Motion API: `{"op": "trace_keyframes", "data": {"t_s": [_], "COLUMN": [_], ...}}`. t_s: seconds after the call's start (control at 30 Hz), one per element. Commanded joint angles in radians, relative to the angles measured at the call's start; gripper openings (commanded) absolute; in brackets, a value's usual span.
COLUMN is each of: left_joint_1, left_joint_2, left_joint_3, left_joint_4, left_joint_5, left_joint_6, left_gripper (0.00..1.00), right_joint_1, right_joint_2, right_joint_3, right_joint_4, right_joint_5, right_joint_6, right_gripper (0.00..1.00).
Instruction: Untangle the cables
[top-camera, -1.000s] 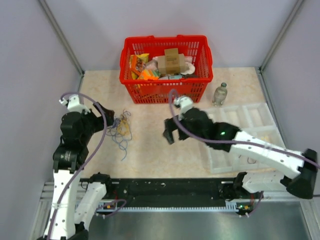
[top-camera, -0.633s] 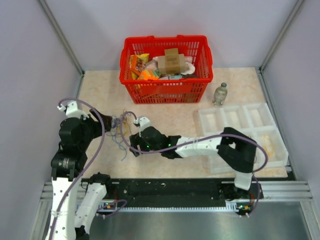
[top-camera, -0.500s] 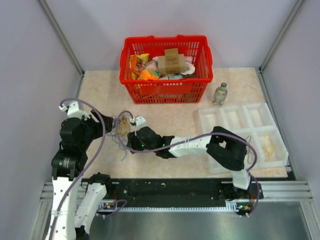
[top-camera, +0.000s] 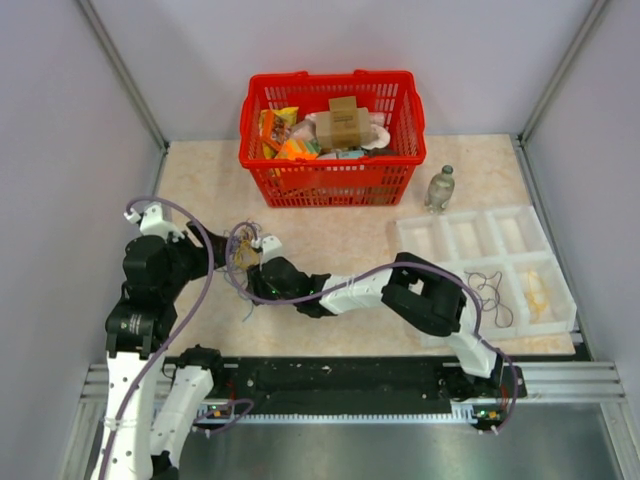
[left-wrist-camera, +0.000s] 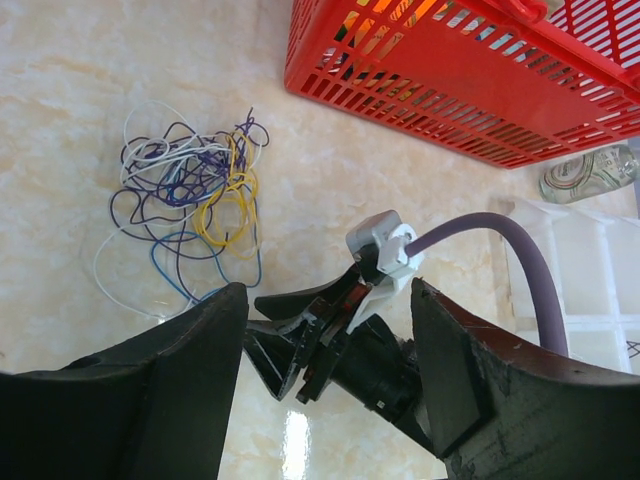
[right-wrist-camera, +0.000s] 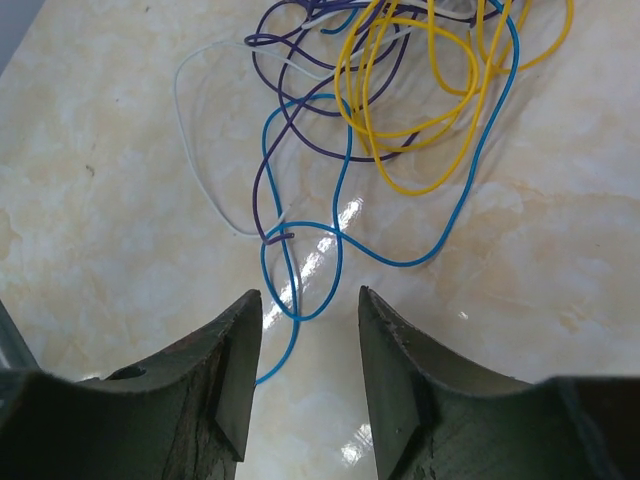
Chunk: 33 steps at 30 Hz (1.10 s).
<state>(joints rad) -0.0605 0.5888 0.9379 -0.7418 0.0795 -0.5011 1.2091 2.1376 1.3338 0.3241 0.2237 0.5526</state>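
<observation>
The cables (top-camera: 240, 256) lie in a loose tangle of purple, yellow, blue and white strands (left-wrist-camera: 190, 190) on the beige tabletop, left of centre. My right gripper (top-camera: 251, 287) has reached across to the tangle's near edge. In the right wrist view it (right-wrist-camera: 308, 300) stands open low over the table, with the end loop of a blue cable (right-wrist-camera: 301, 318) lying between its fingers, unclamped. Yellow loops (right-wrist-camera: 400, 130) lie beyond. My left gripper (left-wrist-camera: 325, 290) is open beside the tangle, nothing in it. The right gripper (left-wrist-camera: 262, 335) shows below it.
A red basket (top-camera: 330, 170) full of packets stands at the back. A small bottle (top-camera: 440, 187) stands to its right. A white compartment tray (top-camera: 470, 235) lies at the right; one cell holds a dark strand (top-camera: 488, 295), another a yellow one (top-camera: 540, 295).
My right arm has swung from the table's middle leftward to the tangle, and its jaws have narrowed around the blue loop. My left gripper has narrowed slightly and shifted little.
</observation>
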Motion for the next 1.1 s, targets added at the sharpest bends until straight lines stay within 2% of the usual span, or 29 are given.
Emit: {"op": "trace_keyframes", "data": {"t_s": [0.0,0.1,0.13,0.2,0.33,0.47,0.57,0.67,0.73,0.77,0.9,1.07], "left_joint_1": [0.004,0.002,0.002,0.002,0.002,0.002,0.002,0.002,0.004,0.004,0.002,-0.01], "left_joint_2": [-0.017,-0.015,-0.015,-0.011,-0.011,-0.018,-0.037,-0.069,-0.067,-0.051,0.11,0.345], "left_joint_3": [-0.004,-0.01,-0.013,-0.019,-0.027,-0.043,-0.076,-0.169,-0.249,-0.281,-0.338,-0.292], "left_joint_4": [0.042,0.045,0.045,0.045,0.047,0.053,0.051,0.114,0.188,0.231,0.338,0.407], "left_joint_5": [0.048,0.06,0.065,0.069,0.075,0.063,0.051,0.103,0.127,0.14,0.192,0.194], "left_joint_6": [0.006,0.004,0.003,0.003,-0.005,-0.013,-0.013,-0.037,-0.092,-0.128,-0.223,-0.273], "left_gripper": [0.71,0.71,0.71,0.71,0.71,0.71,0.7,0.72,0.84,0.87,0.92,0.95], "right_joint_1": [0.009,0.01,0.01,0.01,0.01,0.009,0.01,0.009,0.003,0.0,-0.003,-0.011], "right_joint_2": [0.053,0.076,0.08,0.09,0.097,0.064,-0.063,-0.262,-0.367,-0.395,-0.472,-0.538], "right_joint_3": [0.073,0.085,0.091,0.106,0.11,0.085,-0.008,-0.212,-0.271,-0.294,-0.367,-0.432], "right_joint_4": [0.021,0.02,0.013,-0.008,-0.023,-0.028,-0.023,0.033,0.006,-0.005,-0.005,0.007], "right_joint_5": [0.019,0.022,0.025,0.046,0.086,0.1,0.118,0.095,0.056,0.031,-0.014,-0.024], "right_joint_6": [0.003,-0.003,-0.008,-0.011,-0.022,-0.039,-0.046,-0.072,-0.077,-0.079,-0.088,-0.08], "right_gripper": [0.43,0.38,0.32,0.27,0.24,0.0,0.0,0.0,0.0,0.0,0.0,0.0]}}
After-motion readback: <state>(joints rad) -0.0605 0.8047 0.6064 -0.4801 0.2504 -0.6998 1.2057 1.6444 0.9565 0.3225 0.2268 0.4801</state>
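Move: The blue cable's near loop lies almost under the right fingertips, about 3 cm down and 1 cm ahead; from that hand the yellow cable is some 9 cm ahead, level sideways, and the purple-and-white tangle 9 cm ahead and 3 cm left, both 3 cm below. The left hand hangs about 24 cm above that tangle, which is 9 cm ahead and 1 cm left of it; the yellow cable lies 9 cm ahead, 2 cm right. The blue cable's loop is pinched as the right hand sinks some 2.5 cm, easing forward, and shuts fully; that hand then draws it right about 9 cm and back a little, lifting roughly 11 cm. As it pulls away, the left hand drops about 13 cm towards the tangle, edging right and forward, tipping down and rolling as its fingers open wider. ##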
